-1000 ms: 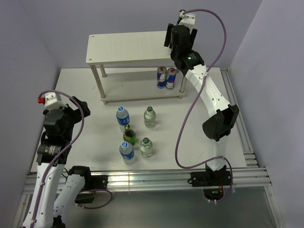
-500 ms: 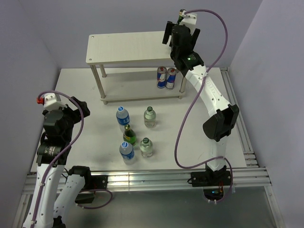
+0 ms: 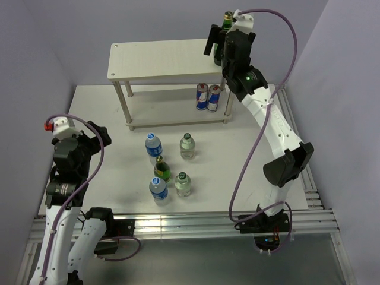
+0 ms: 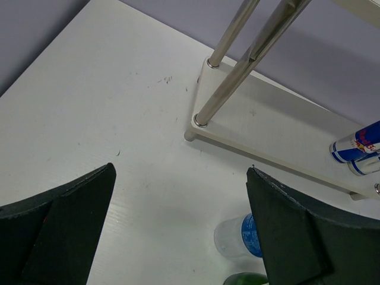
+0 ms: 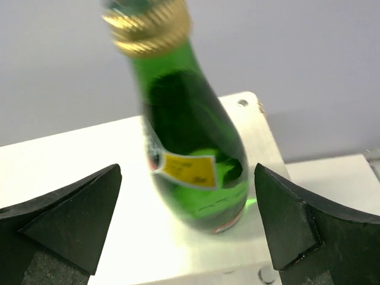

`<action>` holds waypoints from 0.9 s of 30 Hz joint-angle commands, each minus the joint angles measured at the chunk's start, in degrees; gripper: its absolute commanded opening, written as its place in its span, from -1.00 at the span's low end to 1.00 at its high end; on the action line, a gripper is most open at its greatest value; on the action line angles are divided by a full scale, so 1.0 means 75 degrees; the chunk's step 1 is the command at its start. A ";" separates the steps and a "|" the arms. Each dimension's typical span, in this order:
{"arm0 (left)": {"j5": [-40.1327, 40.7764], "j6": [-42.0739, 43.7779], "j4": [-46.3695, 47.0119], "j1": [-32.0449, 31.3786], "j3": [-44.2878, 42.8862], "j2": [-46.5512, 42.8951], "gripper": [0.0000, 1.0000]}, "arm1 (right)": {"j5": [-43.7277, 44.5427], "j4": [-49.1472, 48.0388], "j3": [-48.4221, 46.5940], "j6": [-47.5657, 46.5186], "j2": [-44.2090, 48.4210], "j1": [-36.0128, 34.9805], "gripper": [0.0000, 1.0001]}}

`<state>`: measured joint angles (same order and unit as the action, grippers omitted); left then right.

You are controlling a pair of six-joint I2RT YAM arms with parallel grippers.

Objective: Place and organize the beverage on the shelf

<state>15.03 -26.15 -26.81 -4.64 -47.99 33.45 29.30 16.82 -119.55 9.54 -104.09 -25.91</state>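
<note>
The shelf (image 3: 160, 58) stands at the back of the table. A green glass bottle (image 3: 227, 18) with a gold cap stands upright on the far right corner of its top board. My right gripper (image 3: 221, 48) hovers just in front of it. In the right wrist view the bottle (image 5: 190, 136) sits between the wide-open fingers of the right gripper (image 5: 187, 172), with a gap on both sides. Two Red Bull cans (image 3: 208, 97) stand on the lower board. My left gripper (image 3: 95, 135) is open and empty over the table's left side, away from the bottles.
Several bottles stand mid-table: two blue-label water bottles (image 3: 154, 144) (image 3: 158, 190), two clear green-capped ones (image 3: 187, 145) (image 3: 183, 184) and a small green one (image 3: 161, 169). The left wrist view shows the shelf's lower board (image 4: 279, 124), its legs (image 4: 249, 59), the cans (image 4: 356, 145) and a water bottle (image 4: 243, 237).
The right gripper has opened and let go of the green bottle on the top board, then drawn back and up a little. The left arm has not moved.
</note>
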 commanded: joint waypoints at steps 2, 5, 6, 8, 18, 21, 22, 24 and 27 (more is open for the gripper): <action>0.0164 0.0124 0.0293 0.0080 0.0023 -0.0148 0.99 | -0.0941 0.0322 0.0060 0.0052 0.0765 -0.0096 1.00; 0.0165 0.0124 0.0281 0.0115 0.0012 -0.0124 0.98 | -0.1070 0.0441 0.0596 0.0297 0.1303 -0.0201 1.00; 0.0141 0.0147 0.0281 0.0127 0.0012 -0.0148 0.98 | -0.1129 0.0429 0.0832 0.0449 0.1723 -0.0294 1.00; -0.0161 0.0170 0.0351 0.0127 0.0012 -0.0183 0.97 | -0.1024 0.0371 0.1663 0.0509 0.2240 -0.0470 1.00; -0.2096 -0.0520 0.0059 -0.0328 -0.0164 -0.0730 0.99 | 0.0699 -0.0005 0.6374 0.1457 0.6248 -0.3118 1.00; -0.2132 -0.0731 -0.0442 -0.0505 -0.0327 -0.1084 0.99 | 0.0827 0.0160 0.7266 0.1855 0.6810 -0.3435 1.00; -0.2121 -0.0767 -0.0596 -0.0506 -0.0352 -0.1062 0.99 | 0.0886 0.0218 0.7581 0.1915 0.6894 -0.3517 1.00; -0.2191 -0.0697 -0.0726 -0.0506 -0.0329 -0.0841 0.99 | 0.0945 0.0277 0.7817 0.2067 0.7011 -0.3727 1.00; -0.1992 -0.0487 -0.0960 -0.0529 -0.0538 -0.0256 0.99 | 0.1097 0.0406 0.8064 0.2231 0.6977 -0.3892 1.00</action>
<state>0.71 -30.15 -31.18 -8.34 -49.45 26.96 34.89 19.29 -60.25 23.29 -51.37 -53.76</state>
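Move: The upright green bottle on the top shelf is already free, about 4 cm straight ahead of the right hand and 2 cm lower. The far clear bottle, seemingly next, is some 20 cm back, 15 left and 37 below; the table's green bottle is 11 cm nearer the base and 11 farther left than it. From the left hand, the far blue bottle is about 4 cm ahead, 17 right and 19 below. The green bottle is left on the top shelf as the open right hand backs off some 26 cm, rising slightly to clear it, then sinking to end 11 cm lower, towards the far clear bottle, and turning about 20 degrees counter-clockwise. The left hand, also open, slides 6 cm right towards the far blue bottle, easing back and turning clockwise. ##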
